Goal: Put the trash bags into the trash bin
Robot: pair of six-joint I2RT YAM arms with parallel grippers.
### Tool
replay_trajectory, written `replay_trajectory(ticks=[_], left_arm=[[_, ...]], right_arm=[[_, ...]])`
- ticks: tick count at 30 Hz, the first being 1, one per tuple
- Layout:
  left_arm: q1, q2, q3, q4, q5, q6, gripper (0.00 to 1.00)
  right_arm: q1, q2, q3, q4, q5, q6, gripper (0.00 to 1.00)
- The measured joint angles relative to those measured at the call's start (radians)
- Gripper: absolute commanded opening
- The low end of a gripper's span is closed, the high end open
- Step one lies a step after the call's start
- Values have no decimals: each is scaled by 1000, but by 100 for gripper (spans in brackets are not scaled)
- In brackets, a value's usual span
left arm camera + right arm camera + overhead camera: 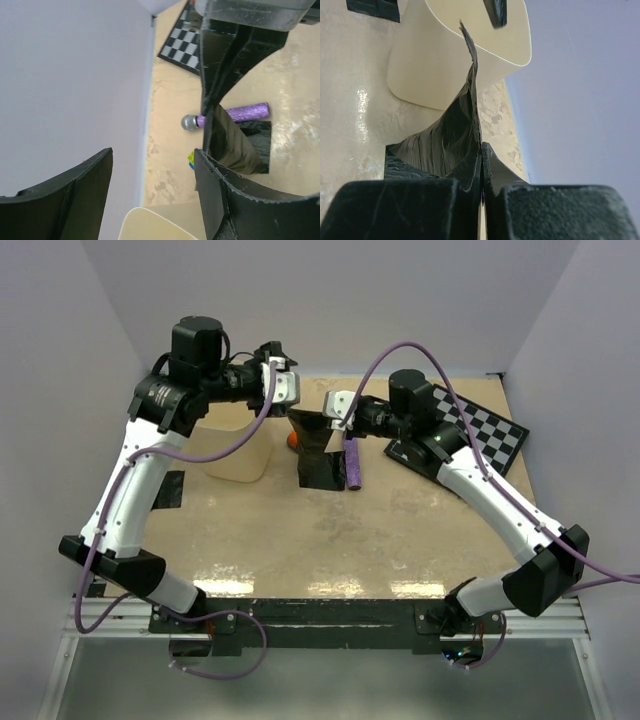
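Note:
The trash bag [318,452] is a dark glossy film, pinched at its top edge by my right gripper [322,420] and hanging down to the table beside the purple cylinder. In the right wrist view the jaws [481,150] are pressed together on the bag [445,140]. The cream trash bin [236,448] stands left of the bag, apart from it, and also shows in the right wrist view [445,65]. My left gripper [278,355] is open and empty above the bin's far right corner. The left wrist view [152,160] shows the bin rim [155,227] below it and the bag [232,145] beyond.
A purple glittery cylinder [352,462] lies right of the bag. A black-and-white chequered board [475,430] lies at the back right. A small orange object [292,440] sits between bin and bag. A black patch [170,490] is on the table's left. The back wall is close behind.

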Motion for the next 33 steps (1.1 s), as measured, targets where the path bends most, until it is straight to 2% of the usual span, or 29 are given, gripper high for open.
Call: replay_trajectory(ticks=[5,9,12,13,15,16,19,23,28,33], left_arm=[[0,110,135,-196,58,63,66],[-1,152,143,-293,72,90,61],[-3,127,64,-282,72,95,44],[-4,117,39,-277,68,95,31],[-6,94,-21,-250,56,90,19],[-6,88,-37,-226,51,87,11],[-10,69,-89,-128,37,59,0],[-33,0,-249,82,-2,49,0],[-111,-134,-499,342,-79,158,0],[-116,-195,-583,506,-146,286,0]], right_arm=[[9,0,23,-20,10,-43,0],[9,0,29,-15,31,-37,0],[9,0,29,-14,34,-26,0],[9,0,29,-13,34,-23,0],[9,0,29,-12,35,-21,0],[9,0,29,-12,35,-20,0],[9,0,29,-11,24,-1,0],[8,0,29,-14,-66,66,0],[-1,56,112,-29,-159,265,0],[-29,129,219,-13,-191,420,0]])
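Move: The trash bag's loose top edge, poking out leftward from the right hand's fingertips, lies about 9 cm below the open left fingers, 3 cm to their right and level fore and aft. The trash bin's middle is some 12 cm left of the left hand, 6 cm ahead and 28 cm down; the toy car is 9 cm ahead, 4 cm right, 40 cm down. From the right hand, that edge is about 3 cm left at its own height, the bin 20 cm left, 6 cm ahead, 19 cm below. Straight down about 8 cm goes the left hand to the bag's top edge beside the right fingertips, its open fingers closing fully on the black film; it then eases a couple of centimetres right and slightly up while its wrist turns back. The right hand keeps its shut grip, nearly still at first, then dips back and comes about 3 cm left and up, turning over 20 degrees, so the two sets of fingertips meet at the bag. ##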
